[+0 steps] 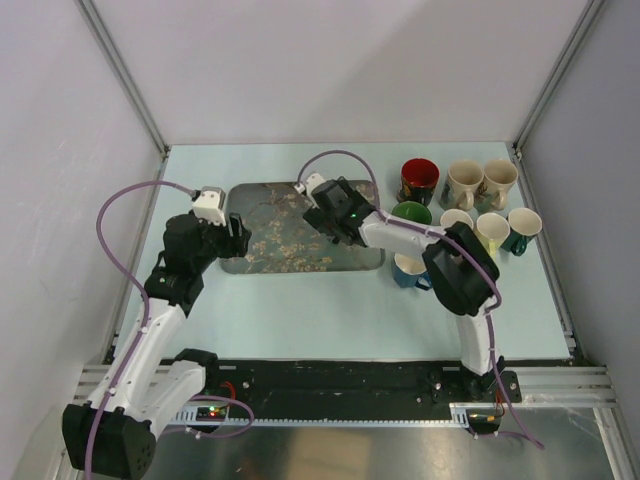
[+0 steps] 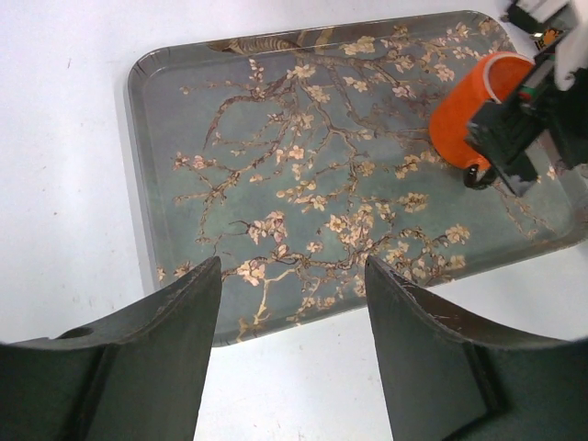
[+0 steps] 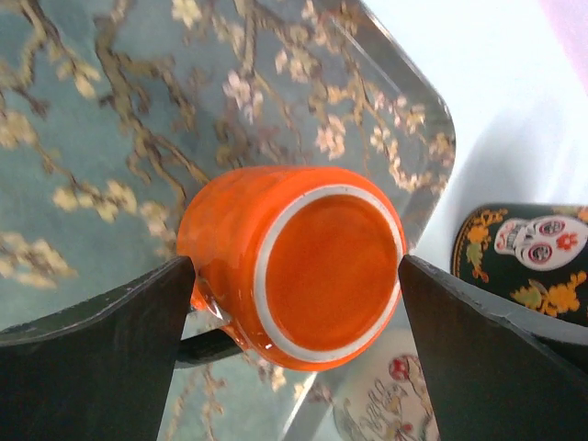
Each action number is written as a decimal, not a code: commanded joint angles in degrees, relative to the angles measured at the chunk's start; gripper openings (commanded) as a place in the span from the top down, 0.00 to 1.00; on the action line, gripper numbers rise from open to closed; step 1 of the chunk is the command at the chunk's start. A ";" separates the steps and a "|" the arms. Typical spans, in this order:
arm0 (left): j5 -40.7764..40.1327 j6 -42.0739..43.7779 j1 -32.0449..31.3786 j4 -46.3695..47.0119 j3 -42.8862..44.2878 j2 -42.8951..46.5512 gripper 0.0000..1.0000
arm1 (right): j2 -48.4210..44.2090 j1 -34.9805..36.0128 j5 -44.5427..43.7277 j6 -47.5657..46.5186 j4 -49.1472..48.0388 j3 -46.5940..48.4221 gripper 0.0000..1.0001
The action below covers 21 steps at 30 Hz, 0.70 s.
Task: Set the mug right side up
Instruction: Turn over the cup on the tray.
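An orange mug (image 3: 303,262) with a dark handle stands bottom up on the blossom-patterned tray (image 2: 276,138), near its right end; its white-ringed base faces the right wrist camera. My right gripper (image 3: 296,266) is open and straddles the mug (image 2: 459,110), one finger close to each side. From above, the right gripper (image 1: 328,215) hides the mug. The left gripper (image 2: 294,276) is open and empty, hovering over the near left edge of the tray (image 1: 270,250); from above the left gripper (image 1: 236,235) sits at that tray's left end.
Several other mugs cluster on the table to the right of the tray: a red-lined dark one (image 1: 419,180), a green one (image 1: 411,212), a blue one (image 1: 408,268) and cream ones (image 1: 465,182). A black skull-patterned mug (image 3: 528,248) stands just beyond the tray's corner.
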<state>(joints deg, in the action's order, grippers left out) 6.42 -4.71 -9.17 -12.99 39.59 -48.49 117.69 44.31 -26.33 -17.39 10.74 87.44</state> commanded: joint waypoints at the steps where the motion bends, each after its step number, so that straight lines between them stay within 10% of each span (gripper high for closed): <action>1: 1.38 -1.47 0.77 1.62 0.52 -0.25 0.32 | -7.51 -2.44 4.02 -2.19 1.50 -5.07 0.00; 21: 3.16 -1.54 1.05 2.59 1.90 -2.70 0.32 | -11.37 -10.53 26.23 9.46 14.75 -6.66 0.06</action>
<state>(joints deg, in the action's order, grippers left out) 8.40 -5.67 -8.80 -12.45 39.59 -50.96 108.31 35.55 -10.81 -12.99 21.58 80.03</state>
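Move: Under and just beyond the right hand's open fingers, the upside-down orange mug sits about 4 cm ahead, 1 cm left and 4 cm below. At roughly the mug's height, the green-lined mug stands some 4 cm ahead and 15 cm right of the hand, the red-lined one 16 cm ahead and 17 cm right, the blue mug 6 cm back and 15 cm right. From the left hand, the orange mug is around 16 cm ahead, 22 cm right and 15 cm below. Sweeping right across the tray by about 6.5 cm, towards the green-lined mug, the right hand takes the orange mug along with its fingers still wide open, one finger beside the black handle. The sideways travel then dies out and the hand draws back, 3 cm in all, sinking slightly at the end as the fingers tip some 15 degrees farther down. ##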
